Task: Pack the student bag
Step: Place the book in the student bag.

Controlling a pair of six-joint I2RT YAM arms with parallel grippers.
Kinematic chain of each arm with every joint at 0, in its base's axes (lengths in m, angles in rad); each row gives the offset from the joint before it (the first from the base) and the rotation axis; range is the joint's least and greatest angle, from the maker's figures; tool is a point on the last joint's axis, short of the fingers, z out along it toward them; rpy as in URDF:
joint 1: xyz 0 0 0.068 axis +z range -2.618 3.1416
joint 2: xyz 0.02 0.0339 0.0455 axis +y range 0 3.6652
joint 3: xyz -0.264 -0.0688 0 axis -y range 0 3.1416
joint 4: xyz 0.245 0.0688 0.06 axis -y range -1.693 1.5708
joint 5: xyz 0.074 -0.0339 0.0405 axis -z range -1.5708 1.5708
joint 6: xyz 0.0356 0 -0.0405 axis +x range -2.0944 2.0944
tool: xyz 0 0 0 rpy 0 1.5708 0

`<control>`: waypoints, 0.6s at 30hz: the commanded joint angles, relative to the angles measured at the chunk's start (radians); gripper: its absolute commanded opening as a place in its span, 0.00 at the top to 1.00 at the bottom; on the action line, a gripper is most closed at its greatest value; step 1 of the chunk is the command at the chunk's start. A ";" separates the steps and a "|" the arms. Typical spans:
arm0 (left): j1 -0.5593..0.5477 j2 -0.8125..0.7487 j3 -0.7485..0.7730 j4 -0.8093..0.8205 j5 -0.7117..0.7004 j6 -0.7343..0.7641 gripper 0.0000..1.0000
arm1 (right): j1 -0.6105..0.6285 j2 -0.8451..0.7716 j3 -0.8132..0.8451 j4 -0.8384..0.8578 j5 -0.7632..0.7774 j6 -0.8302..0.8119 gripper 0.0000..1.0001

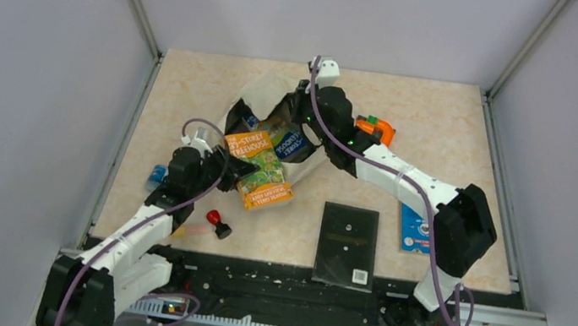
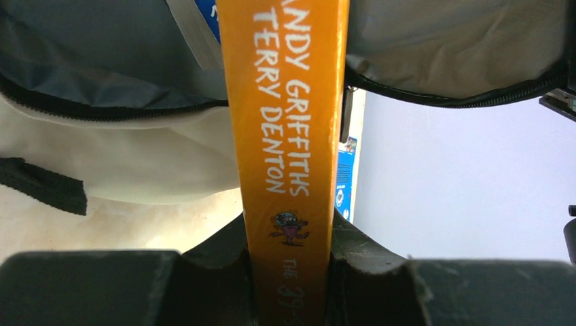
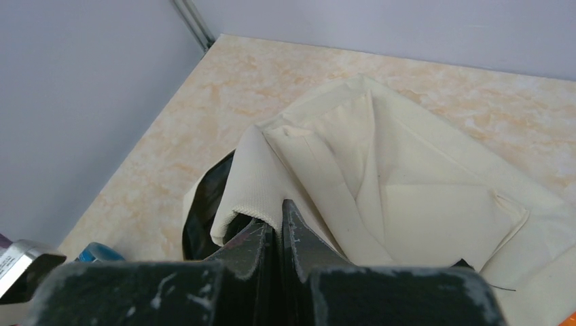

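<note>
The student bag [image 1: 264, 94] is a cream fabric backpack lying at the table's middle back, its mouth open toward the front left. My right gripper [image 3: 278, 214] is shut on a fold of the bag's cream edge [image 3: 258, 197] and holds it up. My left gripper [image 2: 289, 231] is shut on the spine of an orange book [image 2: 285, 122] lettered "Andy Griffiths Terry Denton". In the top view the book [image 1: 261, 169] lies tilted, its far end at the bag's mouth, with the left gripper [image 1: 227, 168] at its near left side. A blue book [image 1: 289, 140] sits inside the opening.
A red and black stamp [image 1: 217, 223] lies at the front left. A black notebook [image 1: 347, 244] lies front centre, and a blue booklet [image 1: 410, 229] is partly under the right arm. An orange object [image 1: 376, 128] sits behind that arm. A small blue item [image 1: 157, 174] is at the left edge.
</note>
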 commanded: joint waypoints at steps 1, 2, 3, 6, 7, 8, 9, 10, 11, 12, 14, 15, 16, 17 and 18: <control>-0.009 0.045 0.015 0.211 0.032 -0.050 1.00 | -0.002 -0.092 0.041 0.123 0.001 0.026 1.00; -0.009 0.059 0.031 0.205 0.019 -0.038 1.00 | -0.002 -0.095 0.037 0.121 -0.007 0.027 1.00; -0.009 0.074 0.049 0.199 -0.005 -0.022 1.00 | -0.002 -0.100 0.029 0.123 -0.015 0.025 1.00; 0.001 0.159 0.100 0.275 -0.044 -0.015 1.00 | -0.002 -0.121 -0.009 0.136 -0.030 0.019 1.00; 0.008 0.197 0.132 0.286 -0.032 -0.016 1.00 | -0.002 -0.132 -0.024 0.138 -0.030 0.016 1.00; 0.016 0.245 0.167 0.288 -0.006 -0.017 1.00 | -0.002 -0.140 -0.035 0.137 -0.030 0.014 1.00; 0.022 0.275 0.203 0.289 0.002 -0.022 1.00 | -0.002 -0.149 -0.049 0.135 -0.030 0.014 1.00; 0.024 0.303 0.228 0.306 0.002 -0.030 1.00 | -0.002 -0.157 -0.062 0.135 -0.030 0.011 1.00; 0.026 0.326 0.253 0.333 -0.001 -0.037 1.00 | -0.002 -0.166 -0.075 0.134 -0.029 0.009 1.00; 0.027 0.351 0.272 0.358 -0.009 -0.041 1.00 | -0.001 -0.176 -0.086 0.134 -0.026 0.010 1.00; 0.035 0.398 0.311 0.366 -0.042 -0.047 1.00 | -0.001 -0.190 -0.110 0.136 -0.020 0.012 1.00; 0.039 0.426 0.326 0.364 -0.063 -0.055 1.00 | -0.001 -0.196 -0.120 0.138 -0.022 0.016 1.00; 0.041 0.450 0.332 0.378 -0.086 -0.065 1.00 | -0.002 -0.200 -0.133 0.141 -0.025 0.021 1.00; 0.043 0.475 0.335 0.415 -0.112 -0.078 1.00 | -0.002 -0.203 -0.142 0.144 -0.029 0.025 1.00; 0.043 0.497 0.331 0.457 -0.134 -0.101 1.00 | -0.002 -0.204 -0.149 0.144 -0.032 0.029 1.00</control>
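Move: The bag's open mouth, where the orange book is headed, lies about 9 cm ahead of the left gripper, 5 cm to its right and some 5 cm lower. The blue book inside is roughly 7 cm ahead, 8 cm right and 9 cm down. From the right gripper, which pinches the bag's flap, the mouth is about 5 cm back, 4 cm left and 10 cm below; the orange book is some 15 cm back, 7 cm left and 12 cm lower. Keep the orange book pinched in the left gripper and carry it forward about 10 cm over the near rim to the bag's mouth, dipping a centimetre or two first, then rising about 4 cm as it goes. Keep the flap pinched in the right gripper and, shortly after the left sets off, draw it back and to the right about 3 cm. ##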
